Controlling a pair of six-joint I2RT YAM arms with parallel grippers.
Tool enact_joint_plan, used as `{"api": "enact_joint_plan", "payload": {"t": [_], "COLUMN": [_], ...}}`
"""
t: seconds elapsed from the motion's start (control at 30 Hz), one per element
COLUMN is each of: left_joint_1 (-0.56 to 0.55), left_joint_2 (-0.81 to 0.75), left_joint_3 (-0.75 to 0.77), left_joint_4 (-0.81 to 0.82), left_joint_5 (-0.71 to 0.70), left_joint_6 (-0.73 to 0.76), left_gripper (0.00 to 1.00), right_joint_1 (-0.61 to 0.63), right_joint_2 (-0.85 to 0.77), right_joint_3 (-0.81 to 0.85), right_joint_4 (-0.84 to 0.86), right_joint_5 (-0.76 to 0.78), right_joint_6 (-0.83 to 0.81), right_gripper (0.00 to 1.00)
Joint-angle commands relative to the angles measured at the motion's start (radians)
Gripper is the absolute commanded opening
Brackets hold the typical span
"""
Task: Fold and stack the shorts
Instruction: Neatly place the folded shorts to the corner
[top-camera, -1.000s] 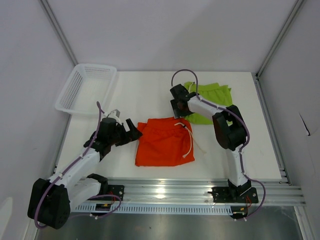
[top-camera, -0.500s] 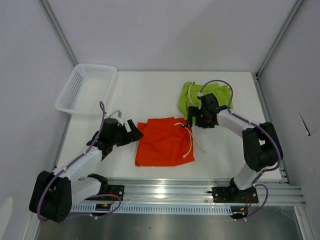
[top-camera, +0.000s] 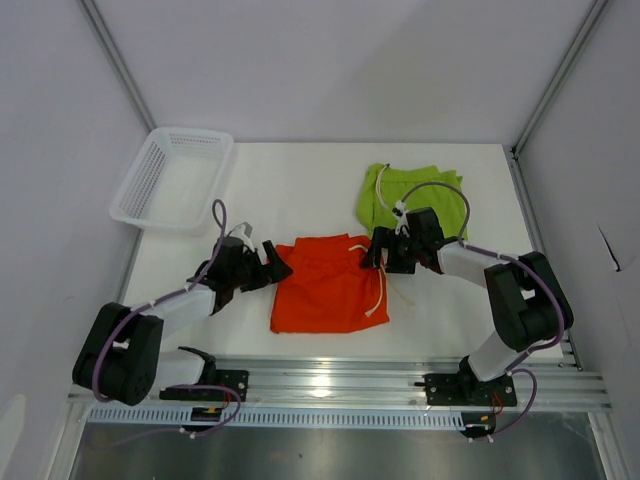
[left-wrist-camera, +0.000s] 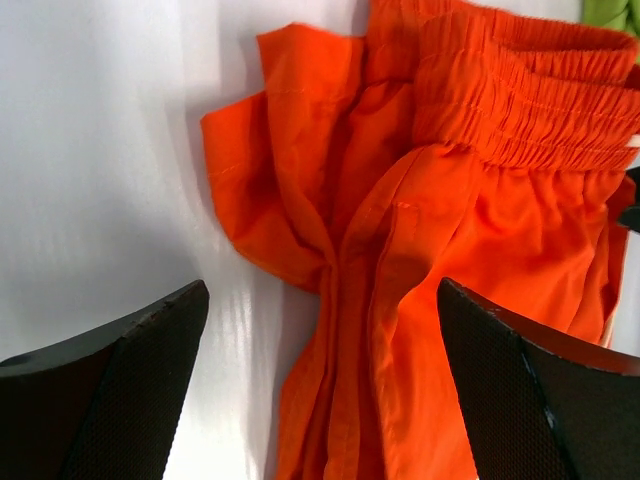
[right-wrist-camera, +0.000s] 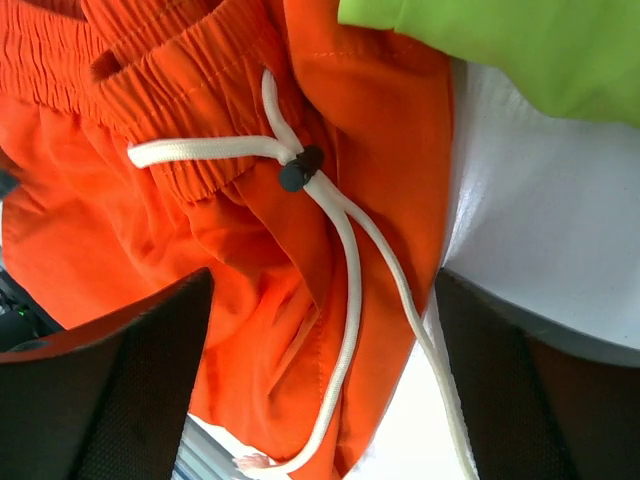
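Note:
The orange shorts (top-camera: 328, 287) lie flat in the middle of the table, with their white drawstring (top-camera: 379, 285) trailing along the right side. The lime green shorts (top-camera: 410, 193) lie crumpled behind and to the right. My left gripper (top-camera: 272, 266) stands open at the orange pair's upper left corner; in the left wrist view the bunched orange fabric (left-wrist-camera: 400, 250) lies between its spread fingers (left-wrist-camera: 110, 390). My right gripper (top-camera: 378, 250) is open at the upper right corner, over the drawstring (right-wrist-camera: 345, 240) and orange waistband (right-wrist-camera: 150, 90). Green fabric (right-wrist-camera: 520, 50) overlaps the orange corner.
A white mesh basket (top-camera: 172, 178) stands at the back left corner. Grey walls enclose the table, and a metal rail (top-camera: 340, 385) runs along the near edge by the arm bases.
My right arm swung from the green shorts down to the orange pair's right waist corner, its jaws now wide. My left gripper lowered slightly at the orange pair's left edge.

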Motion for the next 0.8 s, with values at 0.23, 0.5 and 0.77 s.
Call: {"api": "enact_joint_plan", "payload": {"t": [0.23,0.5,0.77], "left_joint_1": [0.003,-0.001,-0.078], "left_joint_2": [0.091,0.137,0.102], "left_joint_3": [-0.033,-0.044,-0.064], "left_joint_4": [0.165,0.248,0.320], "left_joint_5": [0.029,0.020,-0.074], "left_joint_6": [0.028,0.006,-0.012], "left_gripper": [0.95,0.79,0.57], "right_joint_1": [0.029,0.049,0.102], "right_joint_2": [0.004,0.025,0.061], "right_joint_3": [-0.039,-0.038,0.022], "right_joint_4": [0.036,0.099,0.099], "right_joint_5": [-0.004,0.043,0.123], "right_joint_6": [0.002,0.030,0.030], "right_gripper": [0.67,0.58,0.42]}}
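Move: The folded red shorts lie between the hands: their middle is about 5 cm back and 10 cm right of the left hand, about 6 cm back and 9 cm left of the right hand, both just above cloth height. The near side edge lies about 2 cm right and 1 cm ahead of the left hand; the other edge about 2 cm left of and level with the right. The green shorts sit some 13 cm ahead and 8 cm right of the right hand. The red shorts' two side edges are being gathered between open fingers. The left hand reaches about 1.5 cm forward and as far right along its edge, sinking 1 cm, and closes to a little over half. The right draws back 1 cm, then returns partway, moving 2 cm left over the shorts and sinking 1.5 cm, closing to under half around edge and drawstring. ##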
